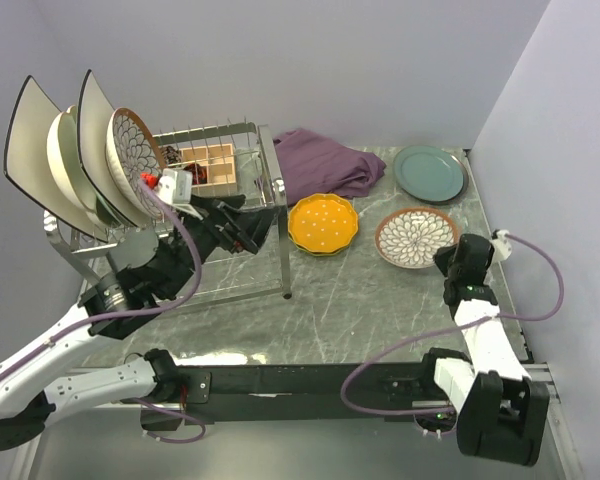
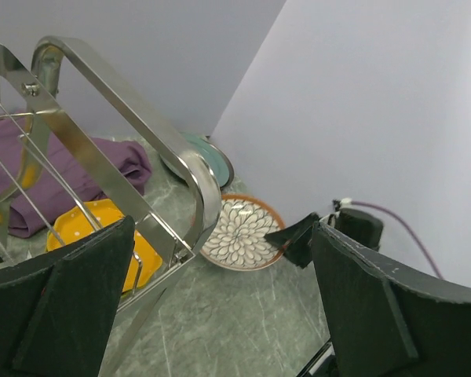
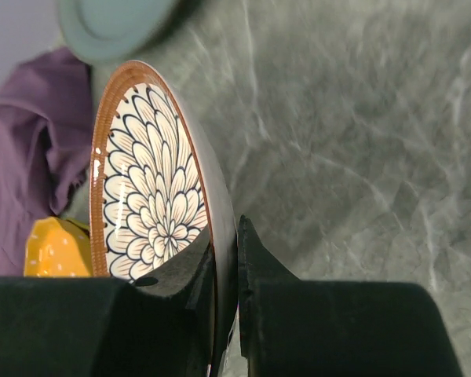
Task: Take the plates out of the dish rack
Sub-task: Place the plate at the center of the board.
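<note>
The dish rack (image 1: 235,215) stands at the left with several plates upright on top: white square ones with dark rims (image 1: 32,140), a cream round one (image 1: 68,150) and a brown-patterned one (image 1: 135,150). My left gripper (image 1: 245,225) hangs open beside the rack's front leg (image 2: 141,133), its fingers (image 2: 71,306) wide apart with nothing between them. A second brown-patterned plate (image 1: 416,237) (image 3: 149,196) lies low over the table at the right. My right gripper (image 1: 450,262) (image 3: 226,259) is shut on its near rim. An orange dotted plate (image 1: 323,223) and a teal plate (image 1: 430,172) lie flat on the table.
A purple cloth (image 1: 325,162) is bunched at the back, between the rack and the teal plate. A small wooden compartment box (image 1: 208,167) sits inside the rack. Walls close in behind and on the right. The rack's steel leg (image 1: 283,255) stands just left of the orange plate.
</note>
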{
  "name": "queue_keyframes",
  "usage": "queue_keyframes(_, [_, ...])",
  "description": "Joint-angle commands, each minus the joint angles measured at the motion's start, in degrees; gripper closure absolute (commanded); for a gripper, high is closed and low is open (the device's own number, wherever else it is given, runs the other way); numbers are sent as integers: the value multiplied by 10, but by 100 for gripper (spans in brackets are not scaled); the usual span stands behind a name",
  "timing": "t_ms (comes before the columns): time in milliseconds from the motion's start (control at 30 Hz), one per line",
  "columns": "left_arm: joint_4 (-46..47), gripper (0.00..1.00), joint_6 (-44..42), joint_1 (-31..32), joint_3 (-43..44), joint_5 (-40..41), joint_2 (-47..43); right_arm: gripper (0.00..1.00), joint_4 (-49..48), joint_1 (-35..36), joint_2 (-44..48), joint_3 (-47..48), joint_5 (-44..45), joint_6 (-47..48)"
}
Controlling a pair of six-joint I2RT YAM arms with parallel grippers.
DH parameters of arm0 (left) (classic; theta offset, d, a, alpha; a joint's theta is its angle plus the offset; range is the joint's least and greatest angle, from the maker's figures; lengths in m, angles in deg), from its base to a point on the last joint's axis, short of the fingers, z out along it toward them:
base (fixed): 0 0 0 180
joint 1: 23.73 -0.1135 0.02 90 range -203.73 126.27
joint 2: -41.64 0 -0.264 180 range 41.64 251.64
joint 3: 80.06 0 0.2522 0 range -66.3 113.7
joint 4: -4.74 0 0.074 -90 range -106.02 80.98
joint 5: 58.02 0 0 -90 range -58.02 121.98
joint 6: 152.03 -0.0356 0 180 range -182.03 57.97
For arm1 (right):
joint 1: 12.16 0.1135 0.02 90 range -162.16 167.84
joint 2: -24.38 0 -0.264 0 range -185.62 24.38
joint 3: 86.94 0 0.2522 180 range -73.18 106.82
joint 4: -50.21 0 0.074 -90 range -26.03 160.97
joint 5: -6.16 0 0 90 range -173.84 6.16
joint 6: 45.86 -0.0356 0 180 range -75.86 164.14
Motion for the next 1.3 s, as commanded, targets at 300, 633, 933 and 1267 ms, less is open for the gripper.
queue_keyframes(300, [5,0,8,1,1,6,-57,100,-396,-8,-220,-21,-103,-137])
queue_keyframes(633, [19,1,13,4,-14,28,-87,74,-408,-8,-348,8,-109,-165])
queue_keyframes(933, [-13,1,20,4,29,66,-44,43,-113,-7,-334,128,-40,-155])
queue_keyframes(1267, [-116,1,-38,4,188,155,3,28,87,-12,-270,204,30,-132])
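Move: The patterned plate is still pinched at its rim in the right hand, its middle about 4 cm ahead, 5 cm left and 2 cm below. Its bare spot on the board lies roughly 8 cm ahead, 8 cm left and 11 cm down. From that spot, the yellow plates lie some 21 cm left and 2 cm farther out; the blue-green plate is 13 cm right and 19 cm farther. From the left hand, the spot is about 18 cm ahead, 34 cm right, 42 cm below. The patterned plate is lowered some 8 cm and carried about 6 cm forward and slightly left by the right hand, which rolls its left side up to lay the plate flat on the board. Then the fingers open and let go of the rim, easing on forward before backing off to the right and up. The empty, open left hand rises and shifts left about 5 cm each, first drawing back, then returning forward. ##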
